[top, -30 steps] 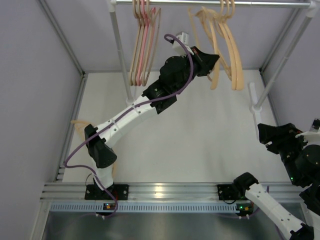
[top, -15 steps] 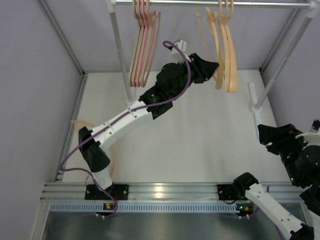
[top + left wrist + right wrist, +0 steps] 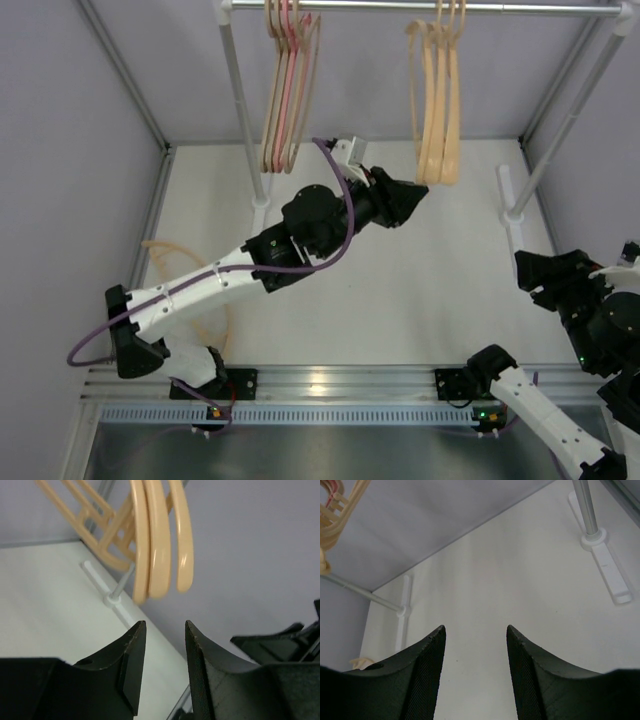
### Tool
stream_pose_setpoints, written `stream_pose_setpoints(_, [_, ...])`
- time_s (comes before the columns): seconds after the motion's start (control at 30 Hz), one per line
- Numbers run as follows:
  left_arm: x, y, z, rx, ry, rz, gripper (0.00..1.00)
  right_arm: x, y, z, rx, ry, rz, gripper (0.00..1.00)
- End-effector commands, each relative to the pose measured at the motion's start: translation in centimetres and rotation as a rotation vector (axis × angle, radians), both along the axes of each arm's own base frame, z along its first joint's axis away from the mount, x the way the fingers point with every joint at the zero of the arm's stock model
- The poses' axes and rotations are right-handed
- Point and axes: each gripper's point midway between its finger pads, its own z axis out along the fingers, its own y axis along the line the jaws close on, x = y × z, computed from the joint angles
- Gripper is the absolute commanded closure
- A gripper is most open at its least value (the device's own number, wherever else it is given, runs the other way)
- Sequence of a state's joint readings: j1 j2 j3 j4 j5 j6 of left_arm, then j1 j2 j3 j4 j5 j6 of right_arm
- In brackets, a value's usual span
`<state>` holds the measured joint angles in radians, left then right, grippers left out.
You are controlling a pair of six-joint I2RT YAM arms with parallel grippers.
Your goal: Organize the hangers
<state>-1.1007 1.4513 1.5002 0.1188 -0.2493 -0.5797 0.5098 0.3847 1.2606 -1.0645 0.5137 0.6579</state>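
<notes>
Two groups of hangers hang from the metal rail [image 3: 420, 7]. The left group [image 3: 287, 95] is beige with one pink among them. The right group [image 3: 437, 105] is peach-tan and hangs straight down. My left gripper [image 3: 418, 196] sits just below and to the left of the right group, open and holding nothing. In the left wrist view those peach-tan hangers [image 3: 159, 540] hang above my left gripper [image 3: 165, 630], clear of its fingers. One more beige hanger [image 3: 165, 250] lies on the table at the left, partly under the left arm. My right gripper [image 3: 475, 630] is open and empty over bare table.
The rack's left pole [image 3: 243, 110] stands between the left hangers and the left arm. Its right pole [image 3: 560, 130] ends in a white foot [image 3: 606, 562] on the table. Grey walls close in the back and both sides. An aluminium rail [image 3: 320, 380] runs along the near edge.
My left gripper has opened, let go of the peach-tan hangers and drawn back down from the rail. Those hangers have swung back to hang straight. The right arm has not moved.
</notes>
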Motion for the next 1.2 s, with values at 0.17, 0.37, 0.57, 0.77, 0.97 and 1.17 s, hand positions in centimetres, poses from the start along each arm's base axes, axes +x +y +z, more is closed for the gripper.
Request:
stream_pose_setpoints(0.17, [-4.2, 7.6, -13.8, 0.372, 0.104, 0.151, 0.59, -0.4, -0.4, -0.9, -0.011, 0.005, -0.004, 0.50])
stream_pose_setpoints(0.37, [-4.2, 19.1, -23.6, 0.552, 0.344, 0.496, 0.59, -0.4, -0.6, -1.7, -0.011, 0.009, -0.016, 0.49])
stream_pose_setpoints(0.57, [-3.0, 25.0, -28.9, 0.573, 0.562, 0.701, 0.56, 0.6, 0.7, -3.1, -0.019, 0.044, 0.021, 0.49])
stream_pose_setpoints(0.77, [-3.4, 29.4, -31.9, 0.672, 0.693, 0.817, 0.56, 1.5, 3.3, -4.5, 0.015, 0.060, 0.120, 0.50])
stream_pose_setpoints(0.97, [-4.7, 33.2, -34.0, 0.809, 0.811, 0.909, 0.57, 2.4, 5.9, -7.4, 0.054, 0.082, 0.210, 0.50])
stream_pose_setpoints(1.17, [-5.7, 35.4, -36.3, 0.867, 0.923, 0.959, 0.57, 2.6, 7.2, -9.1, 0.066, 0.091, 0.270, 0.50])
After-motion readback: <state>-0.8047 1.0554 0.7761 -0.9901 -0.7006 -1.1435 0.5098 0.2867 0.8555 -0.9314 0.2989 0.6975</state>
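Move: The last hanger on the table lies about 44 cm to the left of my left hand, some 3 cm back and 44 cm below. The left rack foot stands about 22 cm farther out than that hanger and 14 cm to its right. The wooden hangers on the rod hang roughly 5 cm to my left hand's right and 13 cm ahead, and the pink bunch 21 cm left and 14 cm ahead, both slightly higher. From my right hand the table hanger is about 64 cm left, 7 cm ahead and 35 cm down. I drop my empty left hand away from the hung wooden hangers, at first back and down, then sweep left towards the last hanger on the table, some 35 cm down and 35 cm left in all. The wrist swings counter-clockwise and tips, so the fingers go from pointing right to forward and down, still open. My right hand, open too, sinks about 11 cm and drifts left over bare table. ##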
